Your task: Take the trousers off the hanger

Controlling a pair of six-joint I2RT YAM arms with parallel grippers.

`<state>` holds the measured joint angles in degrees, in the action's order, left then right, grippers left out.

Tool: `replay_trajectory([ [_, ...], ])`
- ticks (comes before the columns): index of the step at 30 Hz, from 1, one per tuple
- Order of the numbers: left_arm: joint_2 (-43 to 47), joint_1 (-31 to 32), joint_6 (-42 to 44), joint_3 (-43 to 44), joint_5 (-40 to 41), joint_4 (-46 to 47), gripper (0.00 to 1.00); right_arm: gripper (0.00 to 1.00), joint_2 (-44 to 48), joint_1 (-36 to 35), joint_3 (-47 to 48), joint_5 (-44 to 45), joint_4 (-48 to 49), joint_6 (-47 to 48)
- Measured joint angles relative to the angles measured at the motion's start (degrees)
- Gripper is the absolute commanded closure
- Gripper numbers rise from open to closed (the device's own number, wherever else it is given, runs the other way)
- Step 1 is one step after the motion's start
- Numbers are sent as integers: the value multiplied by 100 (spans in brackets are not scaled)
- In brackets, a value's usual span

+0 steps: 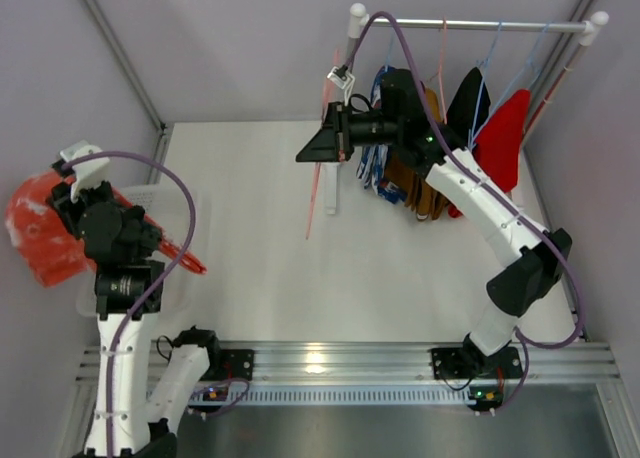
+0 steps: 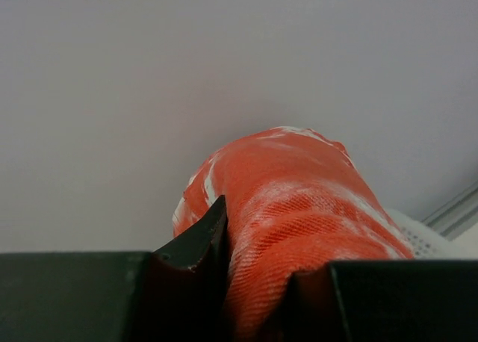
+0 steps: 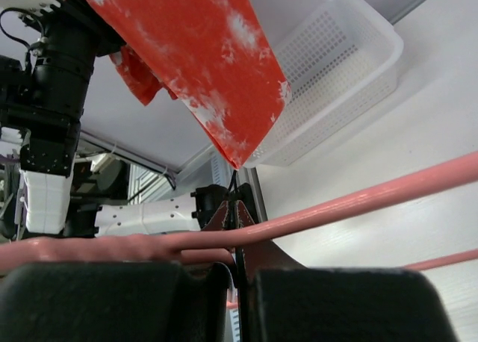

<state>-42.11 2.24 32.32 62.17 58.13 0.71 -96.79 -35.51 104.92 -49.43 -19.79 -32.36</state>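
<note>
The orange-red speckled trousers bulge out at the far left, free of the hanger, with a leg end showing on the other side of the arm. My left gripper is shut on them; in the left wrist view the cloth fills the gap between the fingers of that gripper. My right gripper is shut on the thin pink hanger, held bare in the air left of the rack. In the right wrist view the hanger's wire crosses the closed tips of the gripper, with the trousers far beyond.
A white mesh basket sits under the left arm. At the back stands a rack rail with a brown garment on a pink hanger, a red one and a black one on light blue hangers.
</note>
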Motion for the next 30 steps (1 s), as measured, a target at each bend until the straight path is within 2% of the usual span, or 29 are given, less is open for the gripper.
replay_trajectory([
  [9,1233,-1598,-1049,-850,634,-986,100,100,-297,-122,365,-46,-221,55],
  [17,1185,-1869,-1191,-925,903,-999,100,100,-566,-125,505,-131,-273,68],
  [22,538,-1884,-1281,-1182,1054,-470,100,100,-658,-125,507,-153,-280,70],
  [30,-1567,-1884,-1982,-1401,723,-151,100,100,-669,-118,507,-188,-280,68],
])
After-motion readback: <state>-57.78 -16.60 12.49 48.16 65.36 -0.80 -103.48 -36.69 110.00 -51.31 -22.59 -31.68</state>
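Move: The left hand already holds the red trousers, high up, with the white basket's middle nearly 40 cm below it, about 8 cm farther out and roughly level sideways. The pink hanger in the right hand is some 43 cm to the left hand's right, about 8 cm farther out and 5 cm lower. The basket lies about 44 cm to the right hand's left, level fore and aft, some 32 cm below. Still pinching the red trousers, the left hand first swings back about 11 cm while sinking some 6 cm and edging left, its wrist turning about 25 degrees counter-clockwise. It then reverses forward about 13 cm and sinks another 10 cm towards the basket, fingers keeping their grip. The right hand keeps the bare hanger pinched, easing left and down by 2 cm or so. ##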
